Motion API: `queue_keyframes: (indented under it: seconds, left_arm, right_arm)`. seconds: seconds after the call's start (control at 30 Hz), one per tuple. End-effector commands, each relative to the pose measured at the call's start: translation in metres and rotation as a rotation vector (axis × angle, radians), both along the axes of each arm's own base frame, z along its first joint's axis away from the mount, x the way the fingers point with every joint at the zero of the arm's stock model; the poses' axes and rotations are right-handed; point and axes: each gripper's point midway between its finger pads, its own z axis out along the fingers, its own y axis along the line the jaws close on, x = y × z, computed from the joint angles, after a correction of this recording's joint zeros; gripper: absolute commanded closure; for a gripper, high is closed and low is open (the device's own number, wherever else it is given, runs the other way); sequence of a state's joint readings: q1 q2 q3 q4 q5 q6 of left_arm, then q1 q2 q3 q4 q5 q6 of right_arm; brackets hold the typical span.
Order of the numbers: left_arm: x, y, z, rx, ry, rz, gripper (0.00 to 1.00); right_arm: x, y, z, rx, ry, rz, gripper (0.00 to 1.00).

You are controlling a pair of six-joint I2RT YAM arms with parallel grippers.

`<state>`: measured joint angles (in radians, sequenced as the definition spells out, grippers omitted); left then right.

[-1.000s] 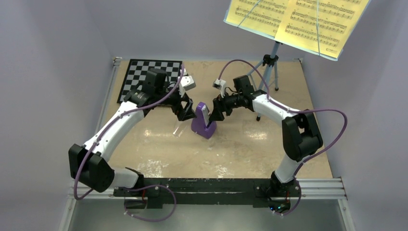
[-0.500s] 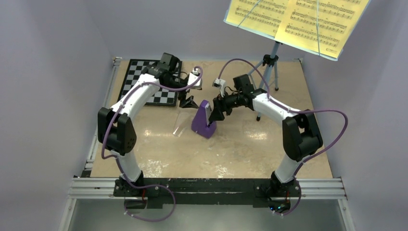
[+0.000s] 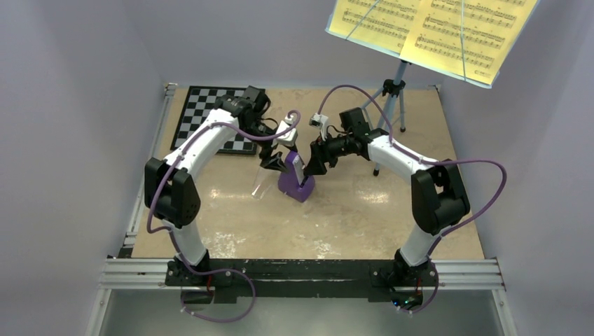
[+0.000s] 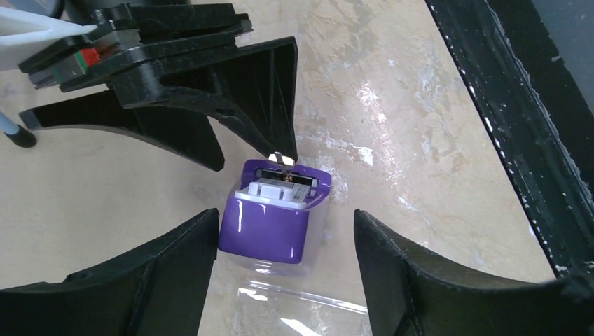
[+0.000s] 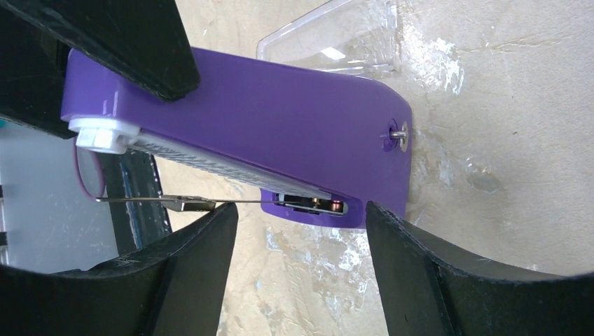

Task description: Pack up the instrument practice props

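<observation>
The small purple metronome (image 3: 295,180) stands mid-table, its thin metal pendulum (image 5: 183,203) swung out of its front slot. My left gripper (image 3: 274,162) hangs over its left side. In the left wrist view the metronome (image 4: 270,227) sits between open fingers (image 4: 150,280), close to the left one, with a gap on the right. My right gripper (image 3: 313,163) faces the metronome (image 5: 280,115) from the right, open; the pendulum weight lies at one fingertip (image 5: 210,224). Yellow sheet music (image 3: 438,28) rests on the light blue music stand (image 3: 394,87) at the back right.
A clear plastic cover (image 3: 262,185) lies flat just left of the metronome. The black-and-white checkerboard (image 3: 203,112) sits at the back left. The stand's tripod legs (image 3: 403,122) stand behind the right arm. A black rail (image 4: 511,126) edges the table's near side.
My left arm has swung in from the left, and its gripper has come down beside the metronome's top with the jaws narrower than before. The right gripper has barely moved.
</observation>
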<state>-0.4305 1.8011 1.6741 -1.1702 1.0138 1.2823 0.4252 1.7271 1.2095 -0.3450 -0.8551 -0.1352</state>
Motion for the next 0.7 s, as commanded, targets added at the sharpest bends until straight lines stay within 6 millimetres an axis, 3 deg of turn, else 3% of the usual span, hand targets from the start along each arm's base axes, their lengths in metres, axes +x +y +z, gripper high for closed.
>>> queue_keyframes:
  seconds: [0.0,0.33,0.5,0.6,0.67]
  left_arm:
    - [-0.006,0.001,-0.001,0.010,0.004,-0.038,0.29]
    - [0.006,-0.003,-0.008,0.015,-0.006,0.006,0.61]
    - [0.004,-0.002,-0.010,0.028,0.010,0.008,0.69]
    - [0.002,-0.001,-0.012,0.037,0.023,-0.002,0.91]
    - [-0.001,0.001,-0.013,0.044,0.023,-0.020,1.00]
  right_arm:
    - [0.006,0.003,0.009,0.017,-0.033,0.013,0.29]
    - [0.006,0.004,0.005,0.014,-0.032,0.024,0.29]
    - [0.001,0.008,0.012,0.050,-0.023,0.068,0.29]
    - [-0.004,0.006,0.008,0.039,-0.020,0.094,0.28]
    - [-0.010,0.001,0.005,0.036,-0.018,0.118,0.28]
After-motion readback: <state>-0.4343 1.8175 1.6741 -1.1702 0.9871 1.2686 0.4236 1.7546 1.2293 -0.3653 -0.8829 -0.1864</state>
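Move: The left hand is poised at the top of the purple metronome, whose middle lies about 6 cm below it, 2 cm to its right and roughly 1 cm ahead. The metronome's pendulum stands out some 5 cm to this hand's right, level with it fore and aft and 5 cm lower. The clear cover lies 8 cm to its left, 1 cm ahead and 15 cm below. From the right hand, the metronome's middle is about 4 cm left, 1 cm back and 1 cm lower. Down by only about 1 cm, the left hand settles over the metronome's top, its fingers still pointing right and down, and closes from wide to about half open until the pads pinch the purple top from its far and near sides; then it holds there. The right hand stays with open fingers beside the pendulum. ##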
